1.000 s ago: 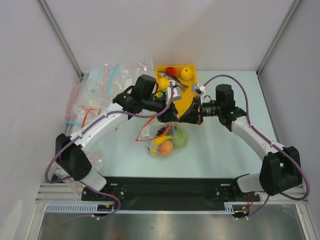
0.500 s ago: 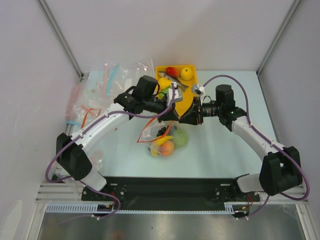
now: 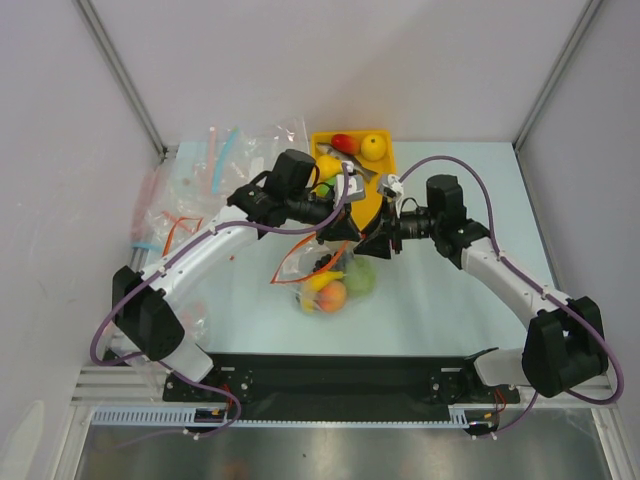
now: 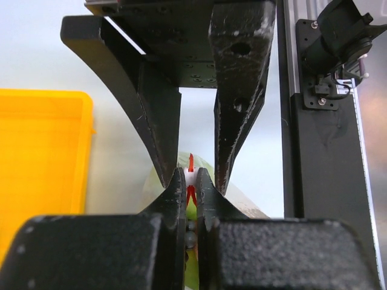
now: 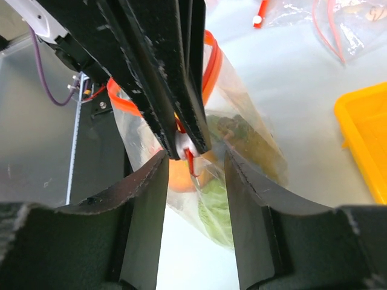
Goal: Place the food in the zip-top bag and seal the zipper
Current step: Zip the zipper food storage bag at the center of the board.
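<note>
The zip-top bag (image 3: 330, 282) lies mid-table and holds the peach (image 3: 333, 296), the round green fruit (image 3: 360, 277), the banana (image 3: 318, 283) and the grapes (image 3: 325, 262). My left gripper (image 3: 347, 232) is shut on the white slider of the red zipper (image 4: 191, 177), lifting that end of the bag. My right gripper (image 3: 363, 245) is open, its fingers (image 4: 237, 115) standing either side of the left fingertips and the slider (image 5: 185, 145). The red zipper strip (image 5: 211, 54) curves away behind them. The peach (image 5: 181, 176) and green fruit (image 5: 216, 199) show through the plastic.
A yellow tray (image 3: 362, 202) behind the grippers holds a red and a yellow toy. Several clear pouches (image 3: 180, 205) with red and blue strips lie at the back left. Grey walls close in the table's sides and back.
My right arm has barely moved and its open gripper now straddles the left gripper's tips. The left gripper has closed on the slider, and the bag has barely shifted.
</note>
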Robot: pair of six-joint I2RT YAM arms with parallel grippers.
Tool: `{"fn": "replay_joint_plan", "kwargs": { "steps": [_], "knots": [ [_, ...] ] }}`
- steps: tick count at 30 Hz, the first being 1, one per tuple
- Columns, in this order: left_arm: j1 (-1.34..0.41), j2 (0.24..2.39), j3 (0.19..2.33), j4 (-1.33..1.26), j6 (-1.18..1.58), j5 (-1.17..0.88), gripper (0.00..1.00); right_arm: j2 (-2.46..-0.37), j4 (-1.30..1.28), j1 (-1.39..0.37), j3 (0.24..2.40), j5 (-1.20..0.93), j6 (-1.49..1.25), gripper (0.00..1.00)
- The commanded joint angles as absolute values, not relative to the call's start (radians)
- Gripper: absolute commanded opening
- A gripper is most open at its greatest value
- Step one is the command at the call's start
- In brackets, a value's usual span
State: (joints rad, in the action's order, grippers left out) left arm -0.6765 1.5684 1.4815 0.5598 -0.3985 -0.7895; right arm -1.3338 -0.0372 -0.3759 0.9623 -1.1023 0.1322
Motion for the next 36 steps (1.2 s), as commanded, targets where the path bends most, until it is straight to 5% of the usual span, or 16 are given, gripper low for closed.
{"fn": "replay_joint_plan", "kwargs": {
  "steps": [1, 13, 17, 18, 36],
  "knots": [
    [-0.683, 1.526, 1.529, 0.514, -0.380, -0.841, 0.00, -1.305, 0.032, -0.380, 0.950, -1.080, 0.137, 0.47],
    [-0.683, 1.483, 1.526, 0.488, -0.348, -0.850, 0.00, -1.281, 0.198, -0.365, 0.902, -1.132, 0.012, 0.34],
    [-0.683, 1.485, 1.525, 0.494, -0.339, -0.848, 0.00, -1.285, 0.222, -0.362, 0.904, -1.155, -0.017, 0.13],
    [-0.683, 1.485, 1.523, 0.497, -0.339, -0.847, 0.00, -1.284, 0.238, -0.362, 0.902, -1.161, -0.031, 0.01],
    [-0.683, 1.453, 1.477, 0.583, -0.345, -0.690, 0.00, -1.273, 0.667, -0.262, 0.761, -1.140, -0.405, 0.00]
  ]
}}
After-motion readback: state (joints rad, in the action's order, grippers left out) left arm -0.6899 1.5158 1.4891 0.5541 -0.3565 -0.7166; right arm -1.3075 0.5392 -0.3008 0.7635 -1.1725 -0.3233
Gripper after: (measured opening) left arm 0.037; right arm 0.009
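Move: My right hand's half-open fingers stand around the orange zipper end: it is about 1 cm to their left and 1 cm below. The cabbage in the bag is almost straight under that hand, some 9 cm down; the peach is about 4 cm back and 6 cm left, 11 cm down. The yellow tray's middle is roughly 21 cm ahead. From my left hand, shut on the white slider, the zipper end is about 1 cm to the right, level. I keep the white slider pinched in my left hand and lift it about 2 cm. My right hand dips slightly, rises with it by around 1.5 cm and closes fully on the orange zipper end just right of the slider; then it draws away to the right a little over 1 cm, its fingertips tilting up some 10 degrees. ##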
